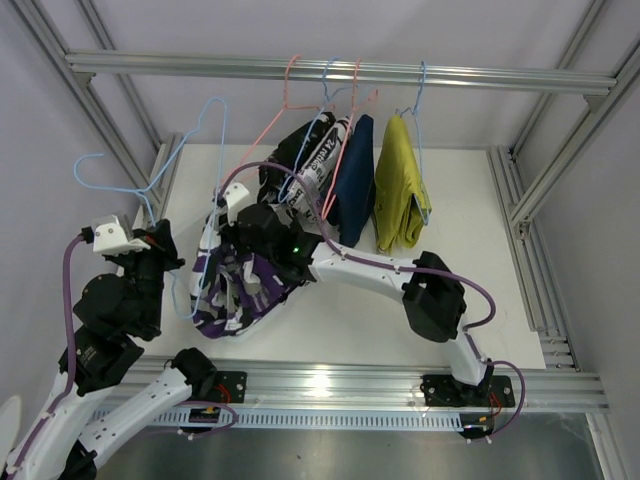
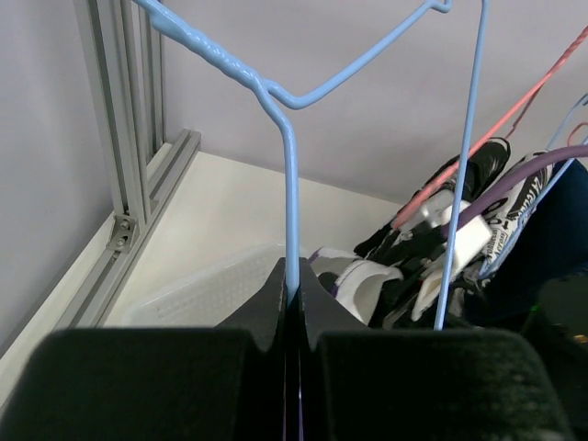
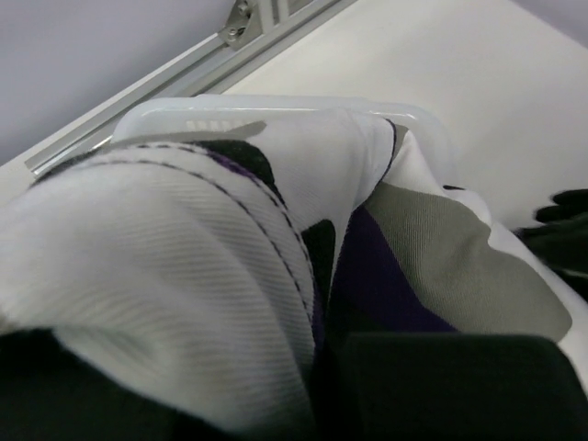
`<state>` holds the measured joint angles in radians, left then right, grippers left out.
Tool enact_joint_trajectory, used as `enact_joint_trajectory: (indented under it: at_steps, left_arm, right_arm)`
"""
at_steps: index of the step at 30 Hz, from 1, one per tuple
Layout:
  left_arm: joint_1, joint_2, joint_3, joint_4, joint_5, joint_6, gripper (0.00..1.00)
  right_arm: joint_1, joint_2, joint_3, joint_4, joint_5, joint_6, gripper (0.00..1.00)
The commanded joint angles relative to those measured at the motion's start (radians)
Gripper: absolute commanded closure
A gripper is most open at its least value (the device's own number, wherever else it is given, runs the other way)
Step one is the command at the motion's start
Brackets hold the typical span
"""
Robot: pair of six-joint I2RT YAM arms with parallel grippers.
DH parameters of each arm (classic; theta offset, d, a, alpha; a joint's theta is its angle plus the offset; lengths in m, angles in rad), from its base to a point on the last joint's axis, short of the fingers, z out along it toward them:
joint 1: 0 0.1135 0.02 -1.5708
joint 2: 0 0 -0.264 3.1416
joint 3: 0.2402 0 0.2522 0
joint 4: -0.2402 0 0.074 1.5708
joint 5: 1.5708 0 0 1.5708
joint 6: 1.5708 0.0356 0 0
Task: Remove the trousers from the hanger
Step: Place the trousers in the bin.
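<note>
My left gripper (image 2: 292, 276) is shut on the wire of a light blue hanger (image 2: 289, 175), held up at the left of the table (image 1: 150, 205). The purple-white-black patterned trousers (image 1: 232, 290) lie bunched over a clear plastic tray (image 3: 276, 106). My right gripper (image 1: 250, 232) is shut on their cloth (image 3: 230, 239), which fills the right wrist view. One hanger wire (image 2: 450, 266) runs down beside the cloth; whether the trousers still hang on it is hidden. Black speckled (image 1: 288, 160), white printed (image 1: 322, 160), navy (image 1: 356, 180) and yellow trousers (image 1: 400, 190) hang on hangers.
A metal rail (image 1: 330, 70) crosses the back and carries pink and blue hangers. Aluminium frame posts stand at the left (image 2: 119, 138) and right (image 1: 560, 170). The right arm's elbow (image 1: 435, 295) hangs over the table's front right.
</note>
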<state>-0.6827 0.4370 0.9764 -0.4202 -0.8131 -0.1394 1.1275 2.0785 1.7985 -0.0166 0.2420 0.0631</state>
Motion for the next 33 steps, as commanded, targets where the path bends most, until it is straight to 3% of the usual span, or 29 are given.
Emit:
enact_joint_trajectory:
  at_steps: [1,7,10,14,16,23,33]
  left_arm:
    - [0.009,-0.018,-0.016,0.061,0.003,0.000,0.99]
    - [0.009,-0.004,-0.013,0.054,0.017,-0.006,0.99]
    - [0.009,0.000,-0.012,0.052,0.025,-0.008,1.00]
    - [0.009,0.002,-0.013,0.051,0.034,-0.009,0.99]
    - [0.009,0.005,-0.013,0.049,0.035,-0.008,1.00]
    - [0.009,0.016,-0.010,0.041,0.037,-0.014,0.99]
    - [0.009,-0.009,-0.013,0.047,0.012,-0.012,0.99]
  right_arm:
    - [0.020,0.051,0.053,0.067,-0.070,0.055,1.00]
    - [0.028,0.129,0.056,0.073,-0.093,0.086,1.00]
    - [0.031,0.158,0.050,0.067,-0.110,0.099,0.83]
    - [0.038,0.167,0.038,0.052,-0.113,0.112,0.36]
    - [0.040,0.152,0.032,0.041,-0.115,0.130,0.29]
    - [0.080,0.055,0.006,-0.028,-0.104,0.119,0.21]
    - [0.091,-0.083,-0.125,-0.002,-0.230,0.165,0.16]
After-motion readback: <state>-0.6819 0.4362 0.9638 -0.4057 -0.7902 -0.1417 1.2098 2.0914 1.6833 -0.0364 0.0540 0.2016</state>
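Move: From the right gripper, which holds the purple-white trousers by one end, the bin's middle lies about 3 cm back, 3 cm to the right and 17 cm below. The black patterned trousers on the rail hang some 15 cm ahead and 14 cm to the right, roughly level. The empty blue hanger stands about 5 cm back, 2 cm left and 18 cm above. From the left gripper the bin's middle is about 8 cm ahead, 11 cm right and 35 cm below. Lower the right gripper about 7 cm and some 4 cm left with the held end of the trousers, down into the bin. Open the fingers wide to let go of the cloth, then draw back about 8 cm over the bunched trousers, staying low and tipping the fingers a little further down. Keep the left gripper shut on the empty hanger, nearly still. ##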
